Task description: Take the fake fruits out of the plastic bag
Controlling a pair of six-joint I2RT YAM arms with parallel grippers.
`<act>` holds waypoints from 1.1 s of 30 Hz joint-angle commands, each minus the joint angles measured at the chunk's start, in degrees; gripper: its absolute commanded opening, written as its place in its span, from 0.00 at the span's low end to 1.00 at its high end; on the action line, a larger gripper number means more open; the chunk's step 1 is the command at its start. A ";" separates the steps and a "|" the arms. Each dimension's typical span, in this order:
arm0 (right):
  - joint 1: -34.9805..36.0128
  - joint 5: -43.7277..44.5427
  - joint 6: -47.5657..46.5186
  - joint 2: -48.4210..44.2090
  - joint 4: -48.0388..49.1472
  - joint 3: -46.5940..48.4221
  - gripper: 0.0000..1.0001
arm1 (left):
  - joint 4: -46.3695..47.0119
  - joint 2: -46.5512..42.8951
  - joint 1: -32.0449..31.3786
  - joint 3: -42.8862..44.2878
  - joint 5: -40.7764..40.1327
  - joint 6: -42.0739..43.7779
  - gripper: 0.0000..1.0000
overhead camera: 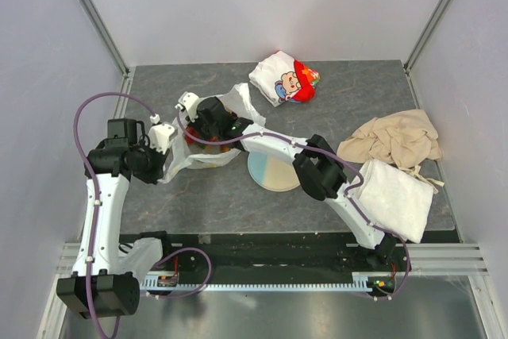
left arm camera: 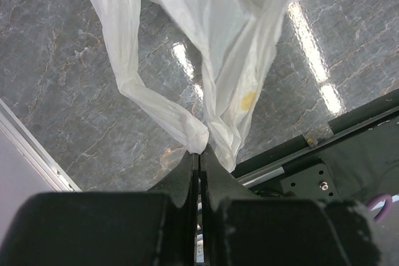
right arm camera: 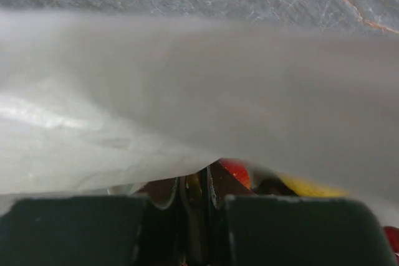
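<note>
The plastic bag (overhead camera: 208, 154) lies crumpled left of the table's middle, thin and white (left arm camera: 237, 42). My left gripper (overhead camera: 168, 152) is shut on the bag's loop handles (left arm camera: 199, 149) and holds them taut. My right gripper (overhead camera: 218, 129) reaches into the bag's mouth. In the right wrist view the bag film (right arm camera: 199, 91) drapes over its fingertips (right arm camera: 193, 179). The jaws stand close together with a small yellowish-brown piece in the narrow gap. Of the fake fruits, a red strawberry (right arm camera: 237, 171) and a yellow lemon (right arm camera: 308, 186) show just beside the fingers.
A round plate (overhead camera: 274, 171) lies right of the bag, under the right arm. A white-and-red cartoon packet (overhead camera: 284, 77) is at the back. A beige cloth (overhead camera: 393, 139) and a folded white towel (overhead camera: 393, 196) are on the right.
</note>
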 commanded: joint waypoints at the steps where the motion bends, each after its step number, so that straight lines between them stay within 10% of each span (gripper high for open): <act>1: -0.34 -6.60 -1.61 -9.52 -0.23 0.21 0.06 | 3.67 1.05 0.19 1.45 3.24 -4.83 0.02; 33: -2.45 -8.77 -11.20 -38.35 -20.54 -10.87 0.00 | 25.21 7.11 0.28 12.88 7.90 -25.58 0.02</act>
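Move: My right fingers are already shut on the stems of the strawberry bunch deep in the plastic bag; its middle lies about 3 cm back, 3 cm right and 4 cm below them. From that hand the plate is some 24 cm right and 14 cm back, and the cartoon bag about 27 cm right and 12 cm ahead. My left hand, already pinching the plastic bag's corner, has the strawberries about 12 cm ahead, 8 cm right and 11 cm below. With my right hand I keep the stems pinched and pull up about 16 cm while drawing back some 7 cm and right, dip slightly, then carry on mostly to the right, about 11 cm in all. My left hand keeps its pinch on the bag corner and takes it about 11 cm forward, then up as well, some 9 cm, its fingers swinging up and outward. ##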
